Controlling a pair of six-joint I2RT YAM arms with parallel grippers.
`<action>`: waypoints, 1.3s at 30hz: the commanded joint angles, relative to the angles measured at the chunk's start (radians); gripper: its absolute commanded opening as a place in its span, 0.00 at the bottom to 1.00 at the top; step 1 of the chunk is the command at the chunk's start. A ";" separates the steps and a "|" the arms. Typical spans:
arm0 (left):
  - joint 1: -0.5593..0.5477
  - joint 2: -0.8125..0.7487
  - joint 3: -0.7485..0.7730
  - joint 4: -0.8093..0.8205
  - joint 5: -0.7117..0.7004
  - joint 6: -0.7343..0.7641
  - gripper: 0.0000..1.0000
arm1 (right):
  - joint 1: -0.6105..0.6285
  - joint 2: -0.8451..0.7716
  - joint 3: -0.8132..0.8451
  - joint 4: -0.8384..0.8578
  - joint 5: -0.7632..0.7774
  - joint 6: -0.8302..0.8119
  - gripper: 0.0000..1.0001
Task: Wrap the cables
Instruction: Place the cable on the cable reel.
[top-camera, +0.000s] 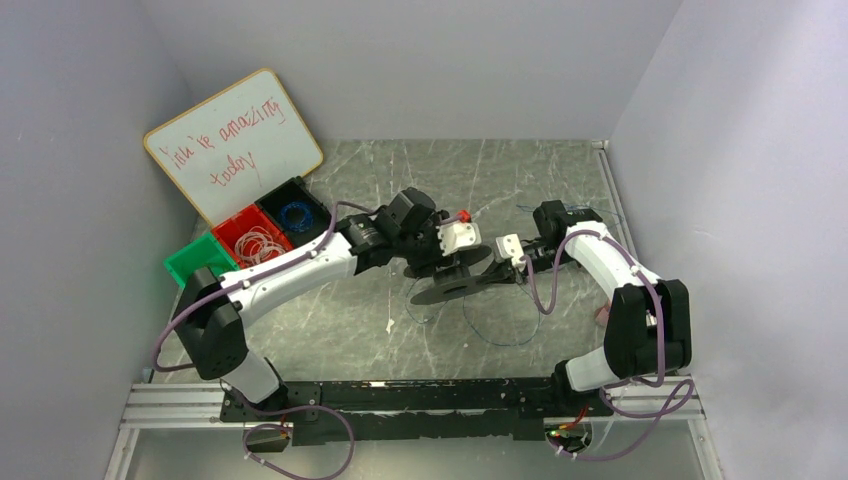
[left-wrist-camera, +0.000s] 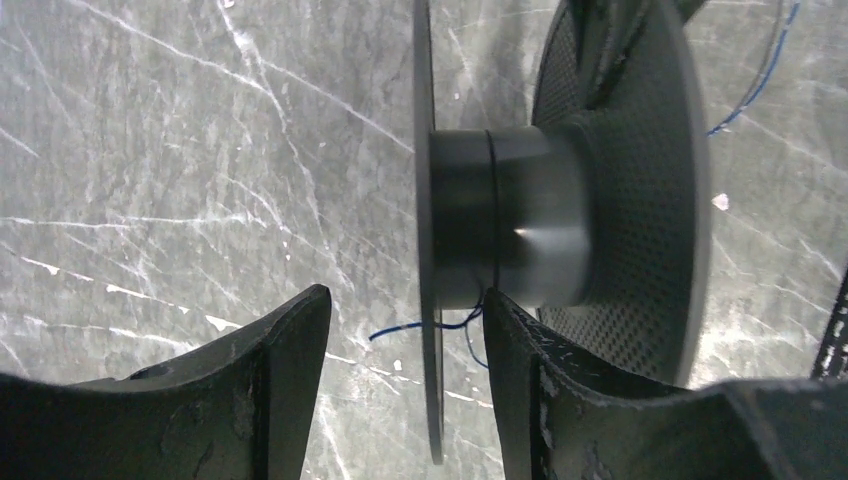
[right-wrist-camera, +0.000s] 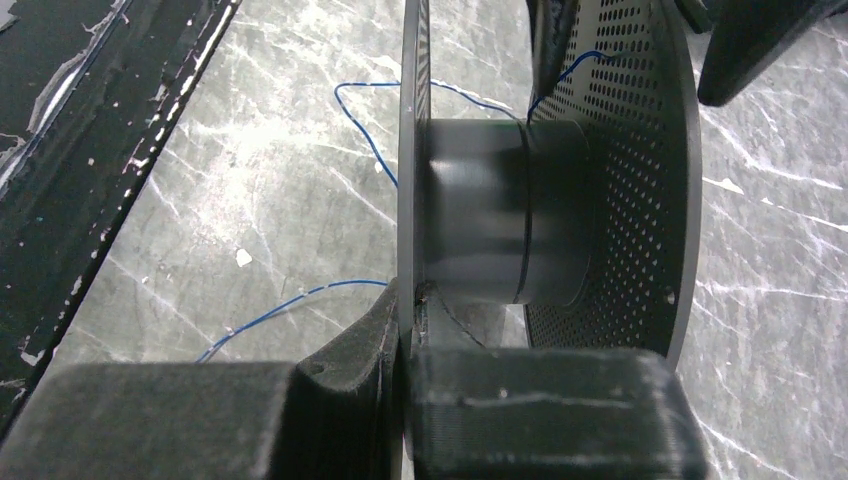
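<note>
A black spool (top-camera: 455, 285) with two flat flanges hangs just above the table's middle, between both arms. My right gripper (right-wrist-camera: 408, 310) is shut on the rim of the thin flange (right-wrist-camera: 410, 150), beside the hub (right-wrist-camera: 480, 220). My left gripper (left-wrist-camera: 405, 295) is open. The other flange passes between its fingers without being clamped, and one fingertip (left-wrist-camera: 500, 310) reaches the hub (left-wrist-camera: 520, 220). The thin blue cable (left-wrist-camera: 400, 330) runs from the hub past that fingertip. More of the cable (right-wrist-camera: 290, 300) lies loose on the table (top-camera: 505, 335).
A whiteboard (top-camera: 235, 140) leans at the back left. In front of it stand a green bin (top-camera: 190, 262), a red bin (top-camera: 250, 238) with whitish coils and a black bin (top-camera: 295, 210) with a blue coil. A black rail (top-camera: 400, 395) runs along the near edge.
</note>
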 joint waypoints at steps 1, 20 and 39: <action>-0.002 0.022 0.050 0.050 -0.047 0.011 0.61 | -0.007 0.004 0.009 -0.028 -0.049 -0.051 0.00; -0.002 0.098 0.069 0.016 -0.006 0.046 0.54 | -0.011 0.003 0.018 -0.066 -0.067 -0.089 0.00; 0.000 0.122 0.162 0.022 -0.230 -0.099 0.03 | -0.045 0.011 0.094 0.309 -0.025 0.623 0.44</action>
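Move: From the open left gripper, the middle of the reel's far flange lies about 6 cm right, 2 cm ahead and 7 cm below, its rim already between the fingertips. The near flange is some 5 cm back, 5 cm right and 8 cm below that hand. From the right gripper, already shut on the near rim, the far flange is about 7 cm left, 5 cm ahead and 3 cm lower, and the near one 7 cm left and 2 cm back. Bring the left gripper about 2 cm down and 1 cm forward, its open fingers straddling the reel's far flange, then shut them to pinch the rim. Hold the near flange still with the right gripper all the while; only once the left has closed, open the right fingers around that rim and let them shift 1 to 2 cm forward with a slight turn. ##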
